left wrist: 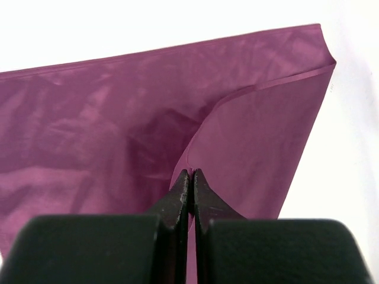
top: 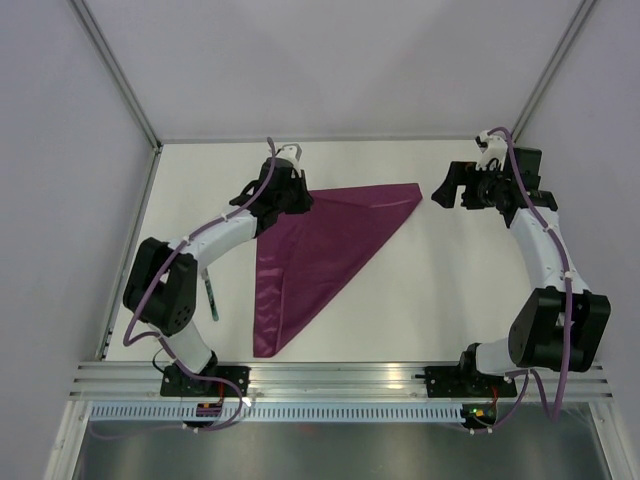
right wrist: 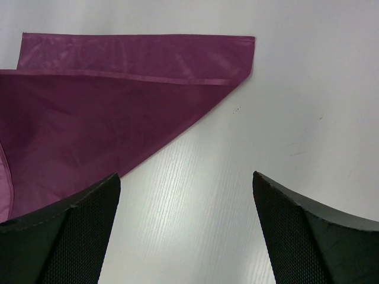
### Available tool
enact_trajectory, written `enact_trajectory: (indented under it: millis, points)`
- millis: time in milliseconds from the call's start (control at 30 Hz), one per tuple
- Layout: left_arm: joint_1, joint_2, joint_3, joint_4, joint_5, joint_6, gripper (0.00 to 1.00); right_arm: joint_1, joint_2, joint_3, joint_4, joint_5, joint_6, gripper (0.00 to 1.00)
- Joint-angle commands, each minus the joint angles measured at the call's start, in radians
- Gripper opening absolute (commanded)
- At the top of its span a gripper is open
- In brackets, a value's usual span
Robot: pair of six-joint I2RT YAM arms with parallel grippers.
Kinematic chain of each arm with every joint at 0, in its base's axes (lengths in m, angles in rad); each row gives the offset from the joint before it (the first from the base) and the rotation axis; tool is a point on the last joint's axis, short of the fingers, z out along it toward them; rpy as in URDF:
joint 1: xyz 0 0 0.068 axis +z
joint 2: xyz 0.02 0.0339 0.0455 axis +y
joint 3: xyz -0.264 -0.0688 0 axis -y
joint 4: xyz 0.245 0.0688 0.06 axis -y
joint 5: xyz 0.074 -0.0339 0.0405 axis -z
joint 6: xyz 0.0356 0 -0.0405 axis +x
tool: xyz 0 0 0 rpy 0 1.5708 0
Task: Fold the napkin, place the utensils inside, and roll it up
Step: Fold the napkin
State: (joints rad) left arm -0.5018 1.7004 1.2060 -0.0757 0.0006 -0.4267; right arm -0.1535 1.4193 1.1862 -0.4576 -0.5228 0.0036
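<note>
The magenta-purple napkin (top: 320, 250) lies on the white table folded into a triangle, its long edge running diagonally along the front right and its point toward the near edge. My left gripper (top: 303, 202) is at its back left corner, shut on the napkin (left wrist: 118, 136). There the fingertips (left wrist: 183, 183) pinch a lifted edge of the upper layer. My right gripper (top: 447, 187) hangs open just right of the napkin's right corner (right wrist: 237, 53), with bare table between its fingers (right wrist: 77, 225). One thin dark utensil (top: 210, 298) lies by the left arm, partly hidden behind it.
The table (top: 430, 290) is walled by pale panels at the back and sides. An aluminium rail (top: 340, 378) carrying both arm bases runs along the near edge. The left arm's elbow (top: 165, 285) reaches over the table's left side.
</note>
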Motion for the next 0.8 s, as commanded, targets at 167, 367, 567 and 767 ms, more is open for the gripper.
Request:
enact_trajectory:
  millis: [167, 367, 567, 767]
  points:
    - [0.075, 0.013, 0.064, -0.021, 0.064, -0.018, 0.02, -0.003, 0.020, 0.039, -0.018, -0.019, -0.022, 0.96]
    - [0.123, 0.041, 0.075, -0.015, 0.076, -0.024, 0.02, -0.001, 0.023, 0.036, -0.018, -0.022, -0.025, 0.96]
    - [0.160, 0.064, 0.087, -0.012, 0.090, -0.029, 0.02, 0.002, 0.027, 0.036, -0.018, -0.022, -0.027, 0.96]
    - [0.190, 0.090, 0.107, -0.010, 0.088, -0.026, 0.02, 0.005, 0.027, 0.033, -0.016, -0.019, -0.030, 0.96]
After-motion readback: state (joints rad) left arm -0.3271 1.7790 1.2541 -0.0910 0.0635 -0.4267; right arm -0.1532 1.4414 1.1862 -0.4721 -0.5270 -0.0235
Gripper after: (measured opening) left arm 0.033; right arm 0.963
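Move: The left hand holds the napkin's lifted near-right corner; the far-left corner it is being taken to lies about 12 cm ahead, 15 cm to its left and some 11 cm below. The far-right corner is roughly 13 cm ahead and 30 cm to the right, while the knife lies about 16 cm back and 26 cm to the left. From the right hand, the far-left corner is about 13 cm ahead and 47 cm left, well below. Left and forward at an easy pace, the left hand carries the pinched napkin corner about 7 cm towards the far-left corner, still above the cloth. It stays nearly level for the first half, then sinks some 2.5 cm, turning slightly counter-clockwise with its fingers still shut on the fabric. ##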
